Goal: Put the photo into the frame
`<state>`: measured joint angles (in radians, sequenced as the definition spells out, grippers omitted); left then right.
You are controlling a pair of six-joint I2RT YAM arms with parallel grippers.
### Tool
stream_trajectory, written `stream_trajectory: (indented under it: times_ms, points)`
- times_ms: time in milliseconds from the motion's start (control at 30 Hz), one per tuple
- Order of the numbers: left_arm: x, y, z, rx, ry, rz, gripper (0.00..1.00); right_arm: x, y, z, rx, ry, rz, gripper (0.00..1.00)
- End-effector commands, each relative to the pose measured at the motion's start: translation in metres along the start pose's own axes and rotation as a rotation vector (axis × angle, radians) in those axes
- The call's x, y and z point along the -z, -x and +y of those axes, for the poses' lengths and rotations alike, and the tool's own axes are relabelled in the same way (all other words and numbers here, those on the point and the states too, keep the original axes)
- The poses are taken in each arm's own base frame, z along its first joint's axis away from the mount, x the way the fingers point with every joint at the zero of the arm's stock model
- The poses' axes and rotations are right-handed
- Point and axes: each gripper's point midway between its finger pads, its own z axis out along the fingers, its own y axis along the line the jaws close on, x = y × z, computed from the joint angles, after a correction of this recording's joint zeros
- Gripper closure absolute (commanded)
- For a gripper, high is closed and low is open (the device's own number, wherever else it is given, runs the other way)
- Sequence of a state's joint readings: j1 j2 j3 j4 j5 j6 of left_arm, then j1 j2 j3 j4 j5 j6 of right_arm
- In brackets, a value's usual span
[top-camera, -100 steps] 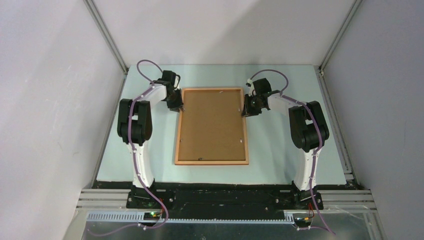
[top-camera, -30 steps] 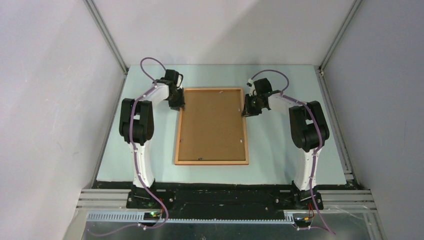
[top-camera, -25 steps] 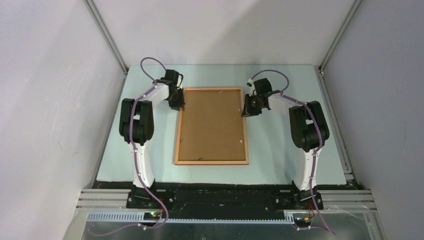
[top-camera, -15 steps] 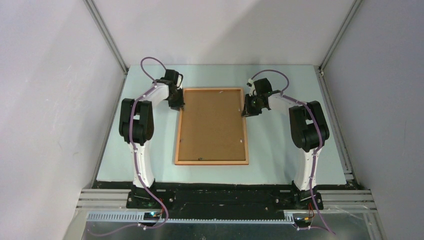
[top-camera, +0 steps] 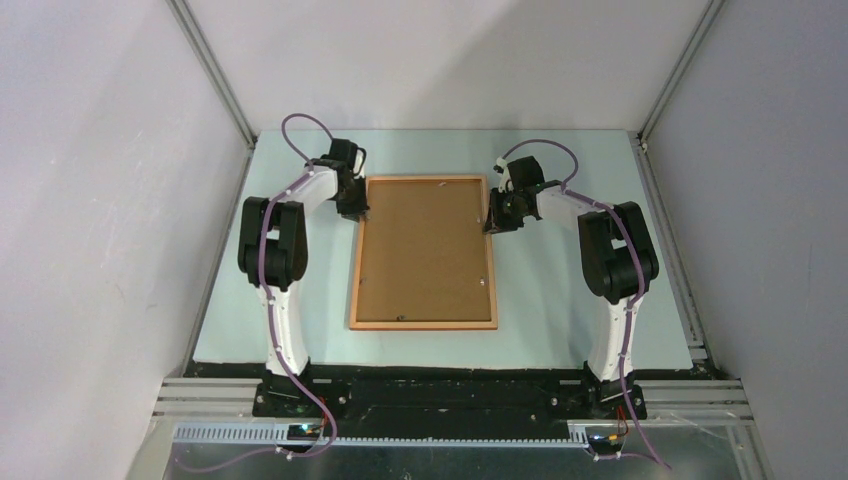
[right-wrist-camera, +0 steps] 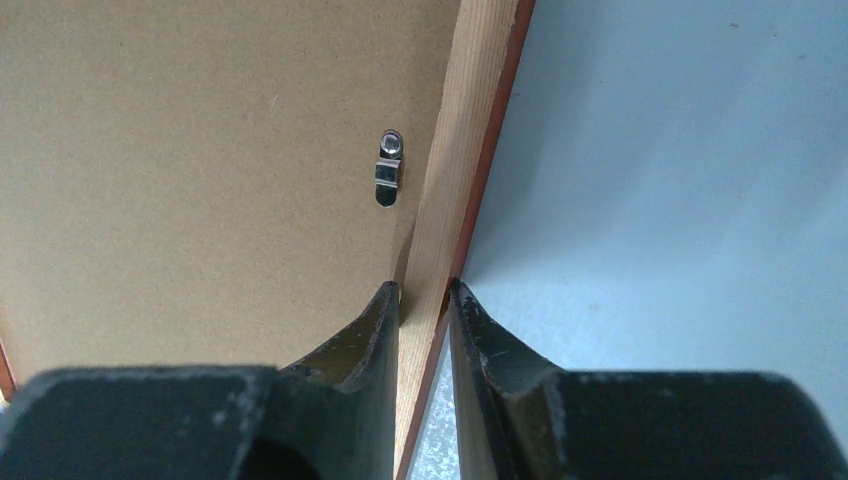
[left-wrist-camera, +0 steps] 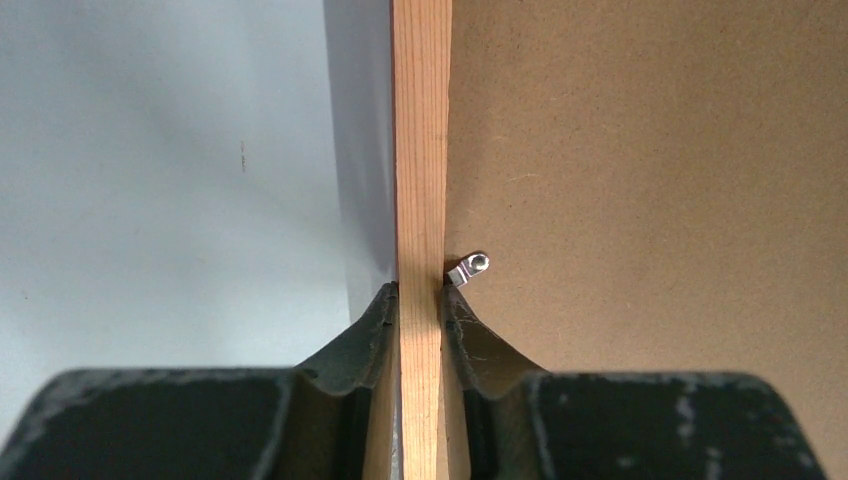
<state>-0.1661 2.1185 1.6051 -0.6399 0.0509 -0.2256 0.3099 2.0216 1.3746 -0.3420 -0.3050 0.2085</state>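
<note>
The frame [top-camera: 423, 325] lies flat in the middle of the table, back side up, with a plain brown backing board [top-camera: 425, 250] filling it. The photo is hidden. My left gripper [top-camera: 357, 212] is at the far part of the frame's left rail. In the left wrist view the left gripper [left-wrist-camera: 421, 292] is shut on the wooden rail [left-wrist-camera: 421, 150], next to a small metal clip [left-wrist-camera: 468, 269]. My right gripper [top-camera: 494, 222] is at the right rail. In the right wrist view the right gripper [right-wrist-camera: 425, 288] pinches that rail [right-wrist-camera: 470, 130] below another clip [right-wrist-camera: 388, 170].
The pale green table top [top-camera: 560, 300] lies bare on both sides of the frame. Grey walls enclose the cell on the left, back and right. Both arm bases stand at the near edge.
Since the earliest frame the left arm has shifted a little toward the far end of the left rail. The frame and the right arm have not moved.
</note>
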Motion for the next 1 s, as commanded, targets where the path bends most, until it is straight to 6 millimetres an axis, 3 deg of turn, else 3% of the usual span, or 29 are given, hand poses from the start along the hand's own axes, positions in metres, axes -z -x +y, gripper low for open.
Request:
stream_trajectory:
  times_ms: [0,133,267,400,500,733,967]
  points:
    - [0.013,0.017,0.002,-0.026,0.021,-0.064,0.77,0.001,0.010,0.008,0.011,0.048,-0.029,1.00]
    - [0.022,0.020,0.001,-0.025,0.014,-0.082,0.58,0.002,0.011,0.008,0.010,0.049,-0.031,1.00]
    - [0.042,0.023,-0.002,-0.045,-0.004,-0.114,0.32,0.003,0.011,0.008,0.011,0.050,-0.032,1.00]
    - [0.061,0.016,-0.008,-0.083,-0.050,-0.119,0.18,0.003,0.012,0.008,0.009,0.049,-0.036,1.00]
    - [0.073,0.003,-0.015,-0.111,-0.103,-0.098,0.14,0.003,0.014,0.007,0.007,0.047,-0.043,1.00]
    - [0.074,-0.066,-0.024,-0.183,-0.221,0.040,0.12,0.008,0.024,-0.005,-0.016,0.021,-0.076,1.00]
    - [0.079,-0.113,-0.030,-0.333,-0.261,0.103,0.05,0.013,0.032,-0.025,-0.067,-0.015,-0.106,1.00]
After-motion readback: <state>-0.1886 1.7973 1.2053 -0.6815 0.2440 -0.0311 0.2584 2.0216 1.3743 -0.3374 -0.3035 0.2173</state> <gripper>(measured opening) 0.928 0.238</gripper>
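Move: Both hands still grip the frame, the left hand on its left side and the right hand on its right. From the left hand its middle is about 14 cm right and 8 cm back; from the right hand, roughly 14 cm left and 5 cm back. One clip sits just ahead and 2 cm right of the left hand. The near-left clip is some 17 cm behind that hand and 2 cm right, with the near-left corner about 28 cm straight behind it. The left hand opens wide and lets go of the frame's left side, lifts about 5 cm, then swings back some 12 cm towards the near-left clip, sinking again and turning roughly 15 degrees clockwise. Late on, the right hand, its pinch kept on the right side, drags the frame about 2 cm right and 1 cm forward. ##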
